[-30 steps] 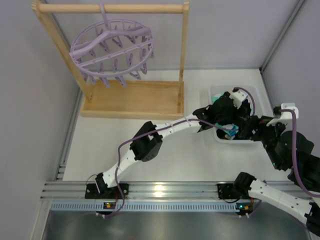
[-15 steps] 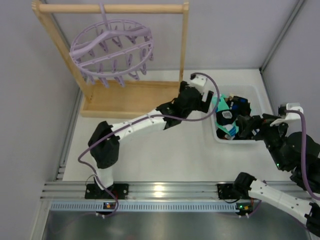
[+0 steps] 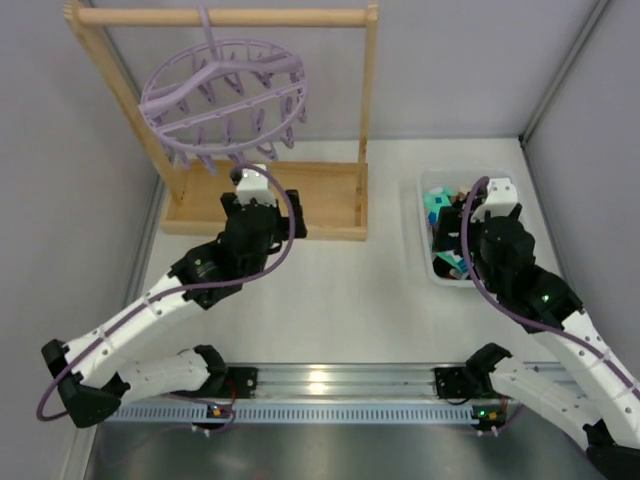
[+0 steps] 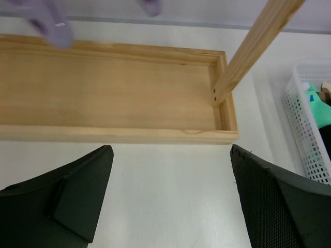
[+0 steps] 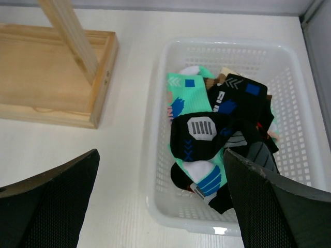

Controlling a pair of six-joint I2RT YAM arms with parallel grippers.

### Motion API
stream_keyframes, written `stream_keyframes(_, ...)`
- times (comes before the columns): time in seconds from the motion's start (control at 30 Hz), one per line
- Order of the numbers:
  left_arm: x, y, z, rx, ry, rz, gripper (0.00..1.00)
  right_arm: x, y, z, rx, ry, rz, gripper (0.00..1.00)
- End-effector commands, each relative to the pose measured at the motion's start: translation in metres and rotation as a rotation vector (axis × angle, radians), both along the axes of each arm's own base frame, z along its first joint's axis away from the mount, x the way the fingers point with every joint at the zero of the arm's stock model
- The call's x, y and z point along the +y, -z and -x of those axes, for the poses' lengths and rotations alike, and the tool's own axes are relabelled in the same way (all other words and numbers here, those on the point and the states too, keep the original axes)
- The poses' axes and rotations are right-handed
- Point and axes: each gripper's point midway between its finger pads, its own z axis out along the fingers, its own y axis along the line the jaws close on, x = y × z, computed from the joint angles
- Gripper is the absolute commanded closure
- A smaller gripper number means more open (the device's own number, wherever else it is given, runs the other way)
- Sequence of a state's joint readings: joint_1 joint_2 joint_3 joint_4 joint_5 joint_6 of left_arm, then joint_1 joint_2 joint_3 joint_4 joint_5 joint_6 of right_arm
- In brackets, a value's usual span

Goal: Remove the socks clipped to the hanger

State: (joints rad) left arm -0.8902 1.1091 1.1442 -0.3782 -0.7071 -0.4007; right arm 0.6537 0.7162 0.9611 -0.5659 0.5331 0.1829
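Note:
The lavender ring hanger (image 3: 222, 98) hangs from the wooden rail, and its pegs (image 4: 53, 27) carry no socks that I can see. The socks (image 5: 217, 132) lie piled in the white basket (image 5: 155, 155) at the right; they are black, teal-and-white and blue-marked. My left gripper (image 4: 170, 194) is open and empty above bare table, just in front of the rack's wooden base (image 4: 114, 93). In the top view the left gripper (image 3: 262, 205) sits below the hanger. My right gripper (image 5: 160, 204) is open and empty over the basket's near left corner. From above, the right gripper (image 3: 470, 225) hovers over the socks (image 3: 445, 235).
The wooden rack's upright post (image 4: 253, 46) rises right of the left gripper, and its base tray (image 3: 265, 200) lies on the table. The basket (image 3: 425, 190) stands by the right wall. White table (image 3: 370, 300) lies between the arms.
The left arm has swung away from the basket, leftward to the front of the rack. The right gripper has moved left and down over the basket. Both jaws have widened, and the socks lie in the basket.

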Motion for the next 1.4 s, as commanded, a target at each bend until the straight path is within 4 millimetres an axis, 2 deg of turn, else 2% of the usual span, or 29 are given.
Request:
stream_keyframes(0.0,0.058,0.017,0.034,0.071,-0.102,-0.028,0.02,-0.001,-0.011,-0.006,-0.031,-0.010,-0.102,0.01)
stream_keyframes(0.07,0.074,0.008,0.051,0.065,-0.075,0.018,0.02,-0.008,-0.002,-0.004,-0.007,0.009,-0.089,0.01)
stream_keyframes(0.2,0.110,0.011,0.076,0.094,-0.094,-0.052,0.02,-0.026,0.014,0.007,0.032,0.069,-0.052,0.01)
stream_keyframes(0.23,0.120,0.009,0.077,0.083,-0.122,-0.099,0.02,-0.032,0.020,0.009,0.047,0.091,-0.036,0.00)
stream_keyframes(0.33,0.132,0.017,0.079,0.079,-0.133,-0.185,0.02,-0.058,0.032,0.020,0.064,0.202,0.016,0.01)
stream_keyframes(0.4,0.147,0.015,0.076,0.034,-0.215,-0.185,0.02,-0.067,0.028,0.027,0.030,0.216,0.020,0.00)
stream_keyframes(0.47,0.144,0.012,0.072,-0.012,-0.216,-0.154,0.02,-0.062,0.020,0.033,-0.015,0.169,-0.022,0.01)
stream_keyframes(0.5,0.135,0.011,0.073,-0.002,-0.163,-0.111,0.02,-0.052,0.014,0.035,-0.033,0.102,-0.045,0.01)
stream_keyframes(0.57,0.145,0.000,0.065,-0.040,-0.187,-0.050,0.02,-0.046,0.008,0.038,-0.057,0.054,-0.061,0.00)
stream_keyframes(0.6,0.138,0.001,0.063,-0.035,-0.124,-0.017,0.02,-0.046,0.008,0.038,-0.057,0.053,-0.058,0.00)
stream_keyframes(0.63,0.159,0.000,0.054,-0.041,-0.204,-0.004,0.02,-0.047,0.006,0.039,-0.057,0.056,-0.052,0.01)
stream_keyframes(0.67,0.164,0.012,0.049,-0.012,-0.217,-0.006,0.02,-0.048,0.008,0.037,-0.044,0.064,-0.041,0.01)
stream_keyframes(0.7,0.158,0.021,0.046,0.022,-0.164,0.014,0.02,-0.050,0.004,0.037,-0.043,0.075,-0.036,0.01)
stream_keyframes(0.73,0.163,0.029,0.042,0.046,-0.173,0.012,0.02,-0.050,0.004,0.037,-0.031,0.075,-0.026,0.01)
stream_keyframes(0.77,0.181,0.038,0.038,0.075,-0.228,0.014,0.02,-0.051,0.010,0.036,0.002,0.083,-0.004,0.01)
stream_keyframes(0.8,0.187,0.044,0.037,0.091,-0.247,0.014,0.02,-0.054,0.008,0.036,0.002,0.101,-0.008,0.01)
stream_keyframes(0.83,0.196,0.044,0.038,0.088,-0.277,0.010,0.02,-0.054,0.009,0.036,0.009,0.104,-0.005,0.01)
stream_keyframes(0.97,0.205,0.034,0.057,0.007,-0.292,-0.016,0.02,-0.051,0.011,0.036,-0.009,0.089,-0.030,0.01)
stream_keyframes(1.03,0.214,0.041,0.068,-0.020,-0.337,-0.012,0.02,-0.050,0.014,0.036,-0.012,0.091,-0.037,0.01)
stream_keyframes(1.13,0.205,0.046,0.074,-0.037,-0.294,0.023,0.02,-0.049,0.011,0.035,-0.025,0.090,-0.050,0.01)
stream_keyframes(1.2,0.210,0.042,0.077,-0.056,-0.321,0.028,0.02,-0.048,0.008,0.035,-0.041,0.082,-0.056,0.01)
stream_keyframes(1.37,0.204,0.046,0.072,-0.035,-0.298,0.036,0.02,-0.049,0.007,0.037,-0.050,0.081,-0.059,0.01)
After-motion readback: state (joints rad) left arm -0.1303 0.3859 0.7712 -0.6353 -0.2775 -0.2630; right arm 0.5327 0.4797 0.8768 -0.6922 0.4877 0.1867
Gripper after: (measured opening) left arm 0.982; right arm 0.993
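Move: The mesh basket holding the taken-off socks is about 13 cm ahead of the right hand, 11 cm to its right and 25 cm below. From the left hand it lies roughly 9 cm ahead, 46 cm to the right and 26 cm below. The bare hanger hangs some 20 cm ahead of the left hand, 8 cm left and 10 cm above; the rack's wooden tray has its middle about 20 cm ahead, 8 cm left and 29 cm below. The empty left hand heads away from the basket to the left edge of the table, about 21 cm left, ending some 8 cm back and 5 cm lower, while turning roughly 20 degrees counter-clockwise. The right hand eases right, then back, by about 5 cm in all each way or less, above the near side of the basket. Both grippers stay wide open and touch nothing. ##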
